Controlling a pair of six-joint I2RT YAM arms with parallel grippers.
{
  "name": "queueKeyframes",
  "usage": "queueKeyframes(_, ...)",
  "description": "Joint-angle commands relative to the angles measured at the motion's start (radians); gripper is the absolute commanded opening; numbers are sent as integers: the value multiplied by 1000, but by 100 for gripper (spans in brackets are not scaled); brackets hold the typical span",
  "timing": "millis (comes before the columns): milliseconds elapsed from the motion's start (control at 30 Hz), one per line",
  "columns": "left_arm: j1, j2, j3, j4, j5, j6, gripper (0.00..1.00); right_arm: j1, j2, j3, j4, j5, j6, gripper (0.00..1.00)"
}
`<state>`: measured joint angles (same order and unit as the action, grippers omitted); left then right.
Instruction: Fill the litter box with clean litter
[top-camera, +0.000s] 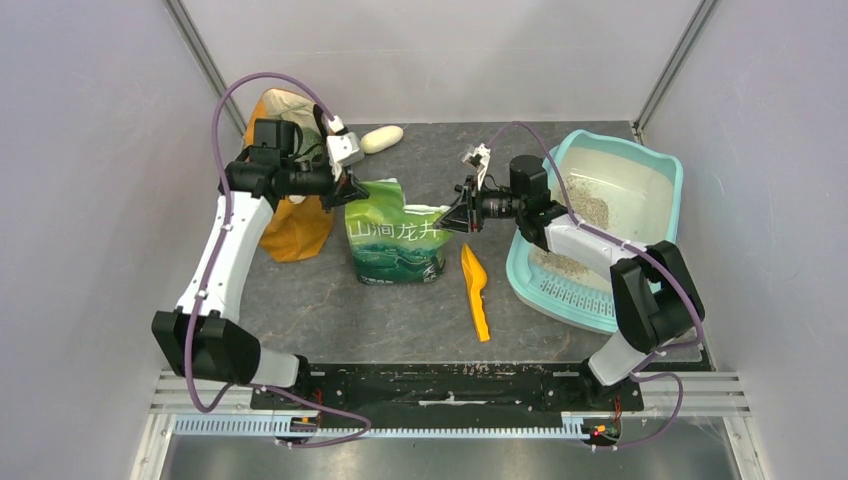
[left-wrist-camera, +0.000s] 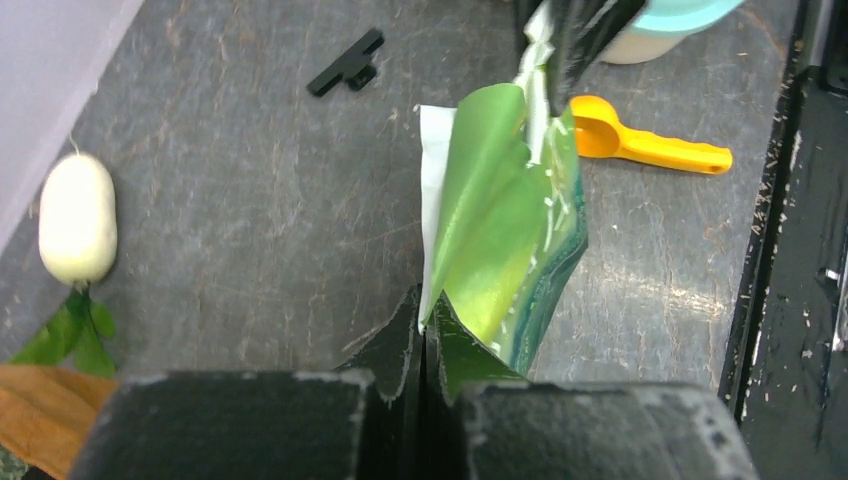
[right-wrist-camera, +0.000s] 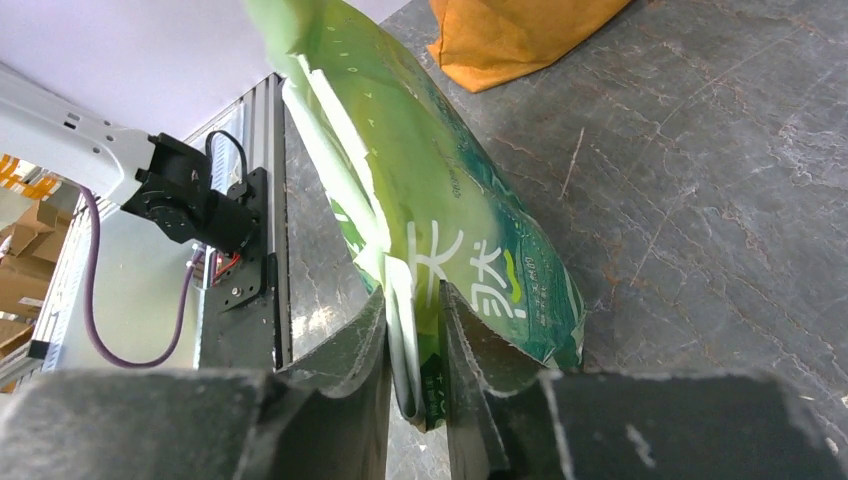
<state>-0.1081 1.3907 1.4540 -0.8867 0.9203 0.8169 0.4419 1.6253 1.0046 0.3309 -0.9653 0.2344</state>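
The pale-turquoise litter box (top-camera: 570, 297) sits at the right, with a patch of grey-beige litter (top-camera: 590, 208) on its whitish floor. A green printed bag (top-camera: 395, 240) stands mid-table between both arms. My left gripper (top-camera: 352, 190) is shut on the bag's upper left corner; in the left wrist view the green bag (left-wrist-camera: 495, 240) runs out from the closed left gripper (left-wrist-camera: 425, 310). My right gripper (top-camera: 455, 215) grips the bag's right edge. In the right wrist view the folded edge of the bag (right-wrist-camera: 430, 190) is pinched between the right gripper's (right-wrist-camera: 412, 300) fingers.
An orange scoop (top-camera: 476, 290) lies on the table between the bag and the litter box. An orange-tan cloth bag (top-camera: 295, 225) stands behind the left arm. A white radish (top-camera: 382, 139) lies at the back, and a small black clip (left-wrist-camera: 346, 62) near it.
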Motion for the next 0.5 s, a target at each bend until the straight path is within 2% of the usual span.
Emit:
queueKeyframes(0,8,64,72,14,-155,-197,2,1,-25,46,5,-51,36,28)
queueKeyframes(67,8,91,84,7,-170,-249,2,1,-26,57,-30,-65,37,29)
queueKeyframes(100,8,107,89,-1,-165,-276,2,1,-27,63,-46,-77,36,25)
queueKeyframes(167,8,141,107,-36,-138,-327,2,1,-27,71,-81,-88,25,1)
queueKeyframes(267,8,194,138,-102,-101,-387,6,0,-31,79,-157,-87,-33,0)
queueKeyframes(367,8,229,150,-116,-144,-474,21,-2,-10,120,-264,-105,-59,0)
queueKeyframes(467,15,238,225,-196,-155,-395,40,-3,-1,132,-285,-119,-42,0)
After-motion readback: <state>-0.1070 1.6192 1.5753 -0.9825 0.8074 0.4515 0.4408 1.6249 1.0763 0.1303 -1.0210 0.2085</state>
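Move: The litter bag stands between the hands. Its middle is about 8 cm back, 7 cm right and 17 cm below the left hand, whose shut fingers are on the left end of its mouth; the orange bag stands 15 cm left of that hand and 3 cm farther out. From the right hand, half-open around the mouth's right end, the bag's middle is 5 cm back, 9 cm left, 10 cm below. The scoop lies some 15 cm back and 8 cm right of the right hand, 18 cm below. Down about 5 cm, after first easing a couple of centimetres forward, the left hand sinks at the left end of the bag's mouth, its wrist turning some 30 degrees; near the end its fingers open about a third, with the rim still between them. The right fingers shut fully and pinch the mouth's folded right end, drawing back about 1 cm. ##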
